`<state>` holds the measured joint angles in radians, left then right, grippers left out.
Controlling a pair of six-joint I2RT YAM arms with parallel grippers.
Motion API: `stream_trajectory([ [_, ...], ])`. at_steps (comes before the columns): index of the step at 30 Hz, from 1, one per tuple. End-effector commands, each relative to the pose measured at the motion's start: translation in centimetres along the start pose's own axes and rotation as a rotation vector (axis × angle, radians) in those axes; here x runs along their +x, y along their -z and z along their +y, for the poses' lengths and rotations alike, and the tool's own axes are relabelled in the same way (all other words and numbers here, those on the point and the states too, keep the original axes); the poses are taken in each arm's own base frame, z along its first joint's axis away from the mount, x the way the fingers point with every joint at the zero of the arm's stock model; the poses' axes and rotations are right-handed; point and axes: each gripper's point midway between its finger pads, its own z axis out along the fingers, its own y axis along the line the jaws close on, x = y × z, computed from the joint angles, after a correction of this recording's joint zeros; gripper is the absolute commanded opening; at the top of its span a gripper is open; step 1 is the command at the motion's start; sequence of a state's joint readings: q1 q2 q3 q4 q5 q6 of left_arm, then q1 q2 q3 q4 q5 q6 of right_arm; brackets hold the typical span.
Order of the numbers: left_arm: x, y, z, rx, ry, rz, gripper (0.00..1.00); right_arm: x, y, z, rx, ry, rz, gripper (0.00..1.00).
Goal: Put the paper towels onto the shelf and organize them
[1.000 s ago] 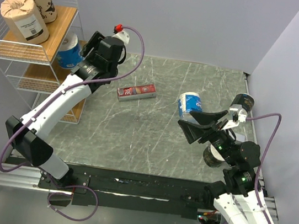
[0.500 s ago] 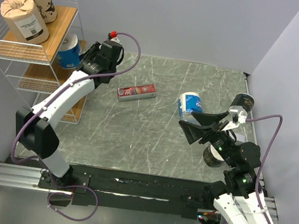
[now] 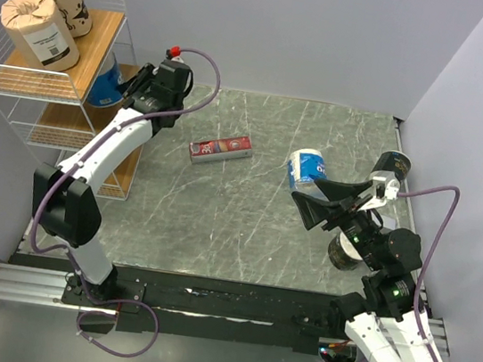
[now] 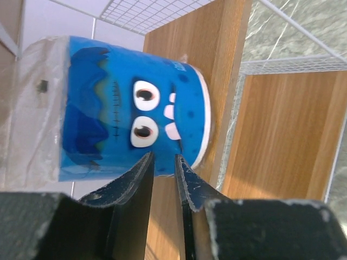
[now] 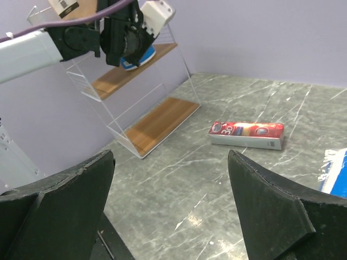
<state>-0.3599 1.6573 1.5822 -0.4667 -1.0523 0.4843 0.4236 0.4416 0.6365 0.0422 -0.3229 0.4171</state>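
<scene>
The shelf stands at the far left, with two kraft-brown paper towels on its top board. A blue-and-white roll with a cartoon face lies on its side on the middle board. My left gripper is at that board's edge. Its jaws are nearly closed and empty, and its tips rest against the roll's side. My right gripper is wide open and empty above the table. A second blue-and-white roll lies just beyond it. Two dark rolls sit at the right.
A flat red box lies mid-table, also in the right wrist view. The shelf's lower boards hold nothing that I can see. A wall runs along the table's right side.
My left arm has reached further left toward the shelf, and the blue roll has gone deeper onto the middle board. The right arm has barely moved.
</scene>
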Motion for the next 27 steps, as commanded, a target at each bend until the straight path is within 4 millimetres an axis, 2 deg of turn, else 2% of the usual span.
stream_trajectory([
  [1, -1.3, -0.9, 2.1, -0.055, 0.052, -0.012, 0.28, -3.0, -0.3, 0.6, -0.002, 0.047, -0.078, 0.92],
  [7, -1.8, -2.2, 2.7, -0.056, 0.072, -0.024, 0.29, -2.8, -1.1, -0.4, 0.039, 0.054, -0.068, 0.92],
  [12, -2.5, -2.6, 2.1, -0.032, 0.081, -0.041, 0.31, -2.1, -1.7, -2.1, 0.110, 0.052, -0.041, 0.92],
  [14, -3.2, -2.5, 2.0, -0.017, 0.099, -0.055, 0.31, -2.0, -1.9, -2.5, 0.130, 0.053, -0.042, 0.92],
  [17, -4.9, -1.1, 1.6, 0.025, 0.133, -0.108, 0.32, -1.6, -2.1, -4.0, 0.193, 0.064, -0.032, 0.92],
  [20, -7.5, 2.4, -0.1, 0.120, 0.160, -0.204, 0.39, -0.4, -2.4, -6.7, 0.311, 0.096, 0.016, 0.92],
  [23, -10.8, 8.4, -2.8, 0.254, 0.190, -0.347, 0.49, 0.9, -2.1, -10.2, 0.497, 0.053, 0.063, 0.91],
  [25, -12.1, 11.0, -3.3, 0.336, 0.246, -0.414, 0.55, 1.6, -2.1, -11.1, 0.540, 0.024, 0.091, 0.91],
  [26, -12.8, 12.7, -4.2, 0.388, 0.258, -0.448, 0.58, 2.6, -2.5, -11.7, 0.557, 0.003, 0.118, 0.90],
  [27, -13.2, 13.9, -4.6, 0.444, 0.299, -0.471, 0.66, 3.0, -2.6, -12.1, 0.575, -0.018, 0.125, 0.90],
])
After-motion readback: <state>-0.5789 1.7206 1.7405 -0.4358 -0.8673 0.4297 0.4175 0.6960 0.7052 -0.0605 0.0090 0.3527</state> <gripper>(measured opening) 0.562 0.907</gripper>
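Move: The left fingertips are against the blue paper towel upright on the middle shelf, its middle about 4 cm ahead, 5 cm left and 2 cm up. On the top shelf, some 22 cm higher, one brown roll stands about 6 cm ahead and 10 cm left, the nearer one 2 cm back and 13 cm left. From the right hand, the blue table roll lies about 21 cm ahead, 5 cm right and 28 cm down; the red box is 22 cm ahead, 22 cm left, 31 cm down. The left fingertips keep pushing the blue towel deeper onto the middle shelf, some 3 cm forward and left, then come free as the hand sweeps about 15 cm right, turning clockwise and opening wider. Meanwhile the right hand, fingers still wide open, heads for the blue table roll, about 8 cm forward and 6 cm down, swinging some 20 degrees clockwise and tipping down. ##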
